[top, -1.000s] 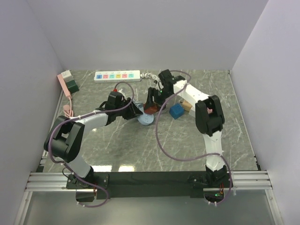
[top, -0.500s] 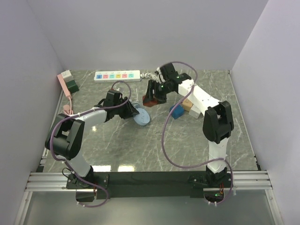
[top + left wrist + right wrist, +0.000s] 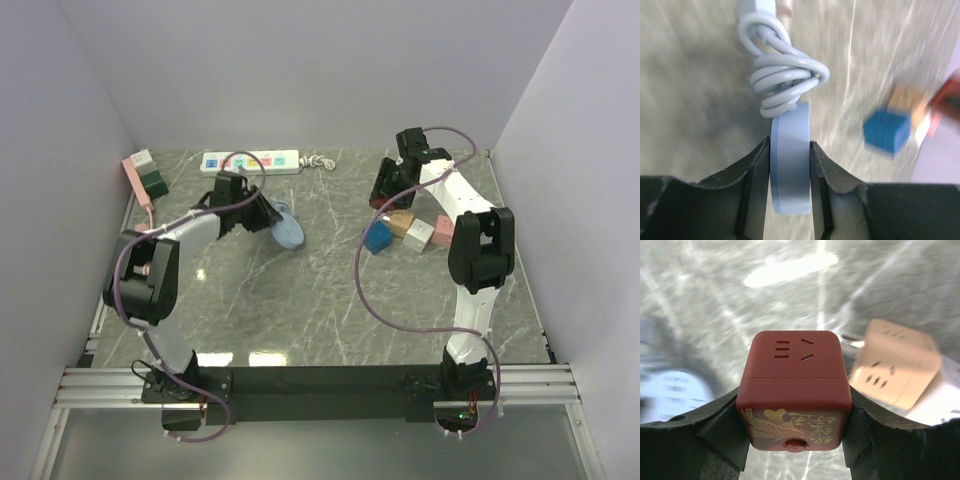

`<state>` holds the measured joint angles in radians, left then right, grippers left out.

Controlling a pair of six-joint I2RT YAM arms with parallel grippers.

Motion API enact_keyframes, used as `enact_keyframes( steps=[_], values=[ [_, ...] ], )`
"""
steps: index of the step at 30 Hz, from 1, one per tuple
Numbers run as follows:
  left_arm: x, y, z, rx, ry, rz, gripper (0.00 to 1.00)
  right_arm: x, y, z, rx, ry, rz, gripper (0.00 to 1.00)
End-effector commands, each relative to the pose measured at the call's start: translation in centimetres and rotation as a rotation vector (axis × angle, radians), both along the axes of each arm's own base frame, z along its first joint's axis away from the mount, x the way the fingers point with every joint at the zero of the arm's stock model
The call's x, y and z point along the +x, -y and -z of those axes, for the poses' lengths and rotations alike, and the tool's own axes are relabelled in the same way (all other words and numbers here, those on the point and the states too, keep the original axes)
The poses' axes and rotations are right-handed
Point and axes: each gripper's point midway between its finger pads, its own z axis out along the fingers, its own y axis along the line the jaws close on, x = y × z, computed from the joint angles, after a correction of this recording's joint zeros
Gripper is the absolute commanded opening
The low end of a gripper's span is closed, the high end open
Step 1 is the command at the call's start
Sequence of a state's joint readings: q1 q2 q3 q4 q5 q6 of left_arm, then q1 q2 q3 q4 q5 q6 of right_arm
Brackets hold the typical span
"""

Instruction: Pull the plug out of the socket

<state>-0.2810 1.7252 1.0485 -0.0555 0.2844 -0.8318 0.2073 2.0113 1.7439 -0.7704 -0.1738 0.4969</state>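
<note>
A long white power strip (image 3: 250, 161) with pastel outlet panels lies at the back, its bundled white cord (image 3: 318, 161) at its right end. No plug stands out of it in the top view. My left gripper (image 3: 268, 213) is shut on the socket, a pale blue disc (image 3: 289, 231), held on edge between the fingers (image 3: 754, 170); the disc (image 3: 790, 165) has its own cord bundle. My right gripper (image 3: 385, 188) is shut on a red cube adapter (image 3: 794, 385) with outlet slots and gold print, held above the table at the back right.
A blue cube (image 3: 377, 238), a tan cube (image 3: 402, 223) and a white and pink block (image 3: 430, 234) lie under the right arm. A pink and green block (image 3: 145, 172) with a pink cord lies at the far left. Walls close three sides.
The red cube and the blue disc were together at the middle. Now the right gripper has carried the cube right and back, and the left has carried the disc left toward the power strip.
</note>
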Motion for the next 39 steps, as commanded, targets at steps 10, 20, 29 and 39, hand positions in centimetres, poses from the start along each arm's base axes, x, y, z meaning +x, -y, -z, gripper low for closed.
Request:
enact_keyframes(
  steps=[10,20,29,39],
  values=[
    [15.3,-9.7,-3.7,-0.164,0.244,-0.253,0.0,-0.6,2.5,3.9,-0.122,-0.065,0.048,0.0],
    [13.8,-9.9,-11.8,-0.399,0.485,-0.219,0.0,-2.8,3.7,4.2,-0.146,-0.1,0.066,0.42],
    [16.6,-12.5,-13.0,-0.431,0.556,-0.31,0.0,-2.6,3.7,3.8,-0.145,-0.109,0.075,0.93],
    [23.3,-14.4,-9.2,-0.565,0.553,-0.438,0.01,-4.0,1.8,-1.0,-0.028,0.003,0.054,0.96]
  ],
)
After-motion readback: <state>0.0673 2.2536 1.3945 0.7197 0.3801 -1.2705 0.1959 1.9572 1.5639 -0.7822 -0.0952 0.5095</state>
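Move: The right hand, gripping the red plug, goes for a table spot about 3 cm back, 3 cm right and 7 cm below. From this hand, the blue plug lies some 7 cm back and straight below, the tan plug 3 cm back and 6 cm right, and the white plug 6 cm back and 9 cm right. The left hand holds the round socket; from it the power strip's middle is roughly 20 cm ahead, 10 cm left and 7 cm lower, its coiled cord about 19 cm ahead and 8 cm right. The right hand sets the held red plug down between the blue and tan plugs, sinking about 7 cm while easing back and right, opens to let go, then lifts some 3 cm. Meanwhile the left keeps its pinch on the round socket and swings it forward and left, checks, rises, then dips again further forward near the power strip, about 25 cm in all, rolling its left side down, tipping up and turning counter-clockwise. ##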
